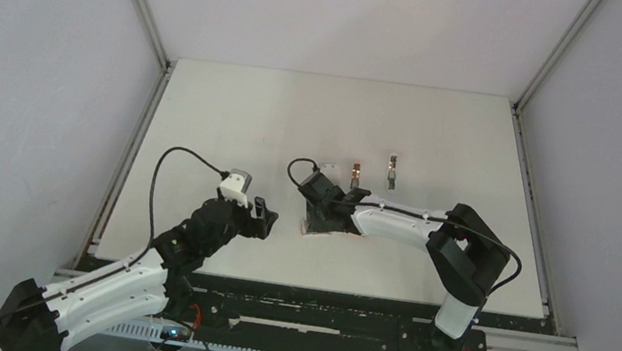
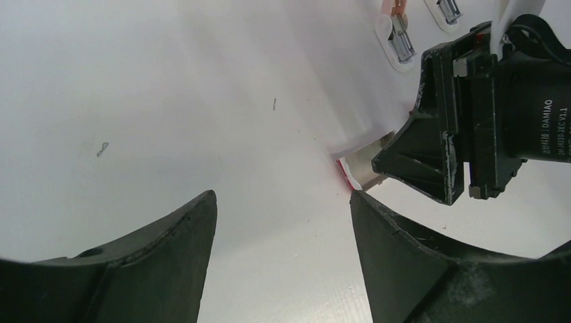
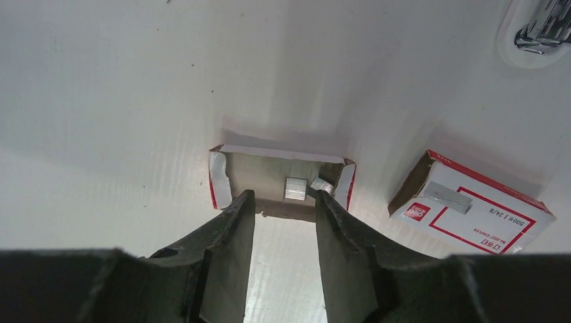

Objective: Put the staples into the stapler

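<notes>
The staples are short silvery strips lying in a small red-and-white slide-out tray on the table. My right gripper points down at the tray's near edge; it is open, narrowly, and holds nothing. The carton's sleeve lies just to the right with another strip on top. Two mini staplers lie beyond the right gripper. My left gripper is wide open over bare table, just left of the tray's red edge.
The table is white with metal frame rails along its left and right edges. In the left wrist view the right arm's black wrist stands close on the right. A stapler shows at the right wrist view's top corner.
</notes>
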Controlling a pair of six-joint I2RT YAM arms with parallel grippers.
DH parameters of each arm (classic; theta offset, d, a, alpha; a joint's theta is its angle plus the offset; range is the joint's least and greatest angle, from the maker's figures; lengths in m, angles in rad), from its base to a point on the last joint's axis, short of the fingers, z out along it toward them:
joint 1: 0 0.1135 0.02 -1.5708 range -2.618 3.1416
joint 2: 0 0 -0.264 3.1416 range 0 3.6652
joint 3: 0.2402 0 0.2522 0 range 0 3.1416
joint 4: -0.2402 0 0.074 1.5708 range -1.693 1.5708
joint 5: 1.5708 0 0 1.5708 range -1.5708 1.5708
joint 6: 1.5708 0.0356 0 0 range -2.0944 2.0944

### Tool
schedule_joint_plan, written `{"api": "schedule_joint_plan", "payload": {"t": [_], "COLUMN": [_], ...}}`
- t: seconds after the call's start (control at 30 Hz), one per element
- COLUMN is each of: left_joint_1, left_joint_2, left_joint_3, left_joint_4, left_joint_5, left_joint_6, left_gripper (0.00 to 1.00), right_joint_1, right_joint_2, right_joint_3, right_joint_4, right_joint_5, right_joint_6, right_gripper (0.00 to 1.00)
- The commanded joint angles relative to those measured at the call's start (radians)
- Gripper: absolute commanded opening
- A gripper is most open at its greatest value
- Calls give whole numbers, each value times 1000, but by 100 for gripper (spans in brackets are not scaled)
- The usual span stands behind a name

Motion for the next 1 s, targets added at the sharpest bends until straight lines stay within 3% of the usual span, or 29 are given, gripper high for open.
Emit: {"api": "schedule_joint_plan", "payload": {"t": [0.0,0.6,0.97], "left_joint_1": [5,5,5], "left_joint_2": [-18,4,-7], "left_joint_3": [7,12,10], "left_joint_4": [-4,-4,-9], "left_joint_5": [-31,-34,-46], "left_joint_6": [30,33,35], "left_gripper": [77,77,77], "right_joint_1": [7,7,6], "right_joint_2": [17,64,68], "right_joint_3": [61,82,80], "right_joint_4": [-20,-41,-41], "right_joint_5": [41,46,47], "right_joint_6": [11,1,0], "right_gripper": [37,32,14]}}
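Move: The staple block to pick lies in the open tray about 2 cm below the right fingers and roughly 1 cm to their right. A second, tilted block sits 1 cm farther right and 1 cm farther out. The closed staple box is some 7 cm right of the hand and 1 cm ahead; the red-ended stapler is about 11 cm ahead and 6 cm right. From the left hand, the target block is roughly 9 cm right, 1 cm ahead and 9 cm below. Sink the right gripper about 1.5 cm into the open tray, easing slightly forward first and then back, with the fingertips kept steeply down. Bring one finger to either side of the staple block, slipping the right one between it and the second block, and narrow the gap, fastest near the end, until the fingers pinch the block's sides. ##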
